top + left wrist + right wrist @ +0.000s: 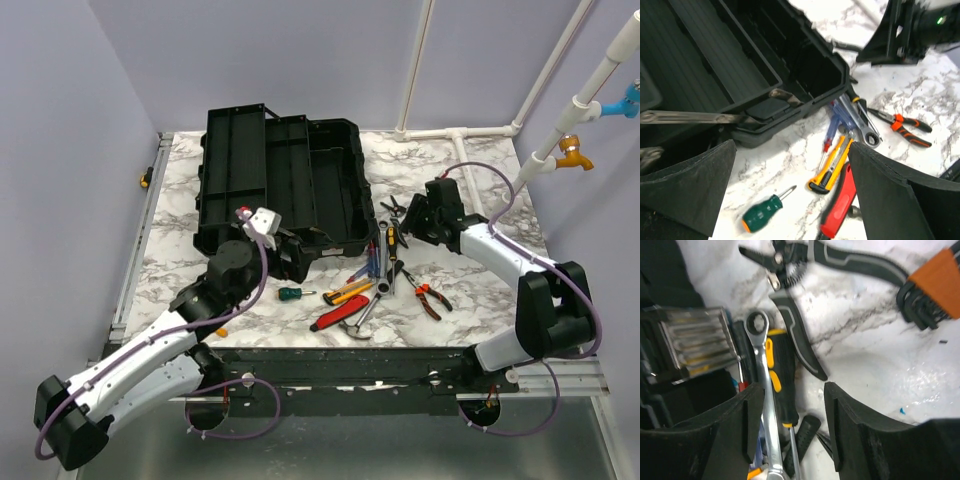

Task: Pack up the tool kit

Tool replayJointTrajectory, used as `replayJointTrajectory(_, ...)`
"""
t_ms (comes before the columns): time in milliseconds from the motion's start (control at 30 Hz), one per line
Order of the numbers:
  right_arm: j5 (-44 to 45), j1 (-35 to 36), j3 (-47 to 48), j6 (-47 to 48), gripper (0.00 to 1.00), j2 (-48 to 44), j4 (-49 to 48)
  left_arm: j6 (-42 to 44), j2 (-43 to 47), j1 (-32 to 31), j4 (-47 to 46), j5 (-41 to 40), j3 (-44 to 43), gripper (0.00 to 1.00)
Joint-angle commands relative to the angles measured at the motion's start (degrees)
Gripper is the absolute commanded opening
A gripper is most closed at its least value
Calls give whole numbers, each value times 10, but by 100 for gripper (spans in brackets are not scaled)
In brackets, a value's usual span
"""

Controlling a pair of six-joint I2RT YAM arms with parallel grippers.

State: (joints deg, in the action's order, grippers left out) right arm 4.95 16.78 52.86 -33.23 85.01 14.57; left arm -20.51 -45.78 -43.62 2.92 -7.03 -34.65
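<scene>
The black toolbox point(335, 190) lies open at the back left; flat metal hinge arms join its trays. Loose on the marble in front are a green screwdriver point(292, 293), a yellow utility knife point(348, 291), a red-handled tool point(337, 316), orange pliers point(428, 298) and a ratchet wrench point(384, 272). My left gripper point(790, 195) hangs wide open by the box's front edge, above the green screwdriver point(762, 215), holding nothing. My right gripper point(790, 432) is open over the tool pile, with the ratchet wrench point(765, 390) and a black-and-yellow screwdriver point(782, 375) lying in its gap.
Black spring pliers point(800, 340) and a hex key set in an orange holder point(935, 285) lie just past the right gripper. White pipes point(460, 131) run along the back right. The table's front rail point(350, 365) lies close in front of the tools.
</scene>
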Motion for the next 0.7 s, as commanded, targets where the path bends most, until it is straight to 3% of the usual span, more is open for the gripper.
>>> replayJointTrajectory(0, -46, 6, -31, 2, 58, 8, -27, 39, 88, -2, -101, -31, 57, 98)
replayJointTrajectory(200, -46, 15, -31, 3, 54, 58, -42, 18, 158, -2, -159, -67, 142, 98)
replayJointTrajectory(433, -52, 33, 6, 12, 50, 123, -39, 36, 215, -1, -150, -97, 180, 98)
replayJointTrajectory(600, -1, 34, 27, 7, 18, 139, -8, 59, 237, -1, -162, -99, 205, 98)
replayJointTrajectory(667, 10, 34, 22, 9, 12, 111, -6, 61, 243, -1, -169, -115, 214, 98)
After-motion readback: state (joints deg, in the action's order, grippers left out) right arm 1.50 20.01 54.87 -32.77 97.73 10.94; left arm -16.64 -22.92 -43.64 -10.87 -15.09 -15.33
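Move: The handle of the yellow-and-black screwdriver is about 3 cm to the left of my right hand, level with it fore and aft, and 6 cm below. On the handle's left lies the ratchet wrench, its middle 3 cm farther left and 4 cm nearer me. The grey-handled cutters lie some 6 cm ahead of my right hand, the orange pliers roughly 14 cm back and 8 cm right. From my left hand the handle is around 12 cm ahead, 23 cm right and 19 cm down. I lower my right hand about 6 cm onto the screwdriver's handle, easing back a little, then shifting some 3 cm left and slightly forward again while the fingers tip a bit more downward. At the bottom I close them from half open and pinch the handle between the pads. My left hand, empty and wide open, draws about 5 cm left, tilting its fingers up. ##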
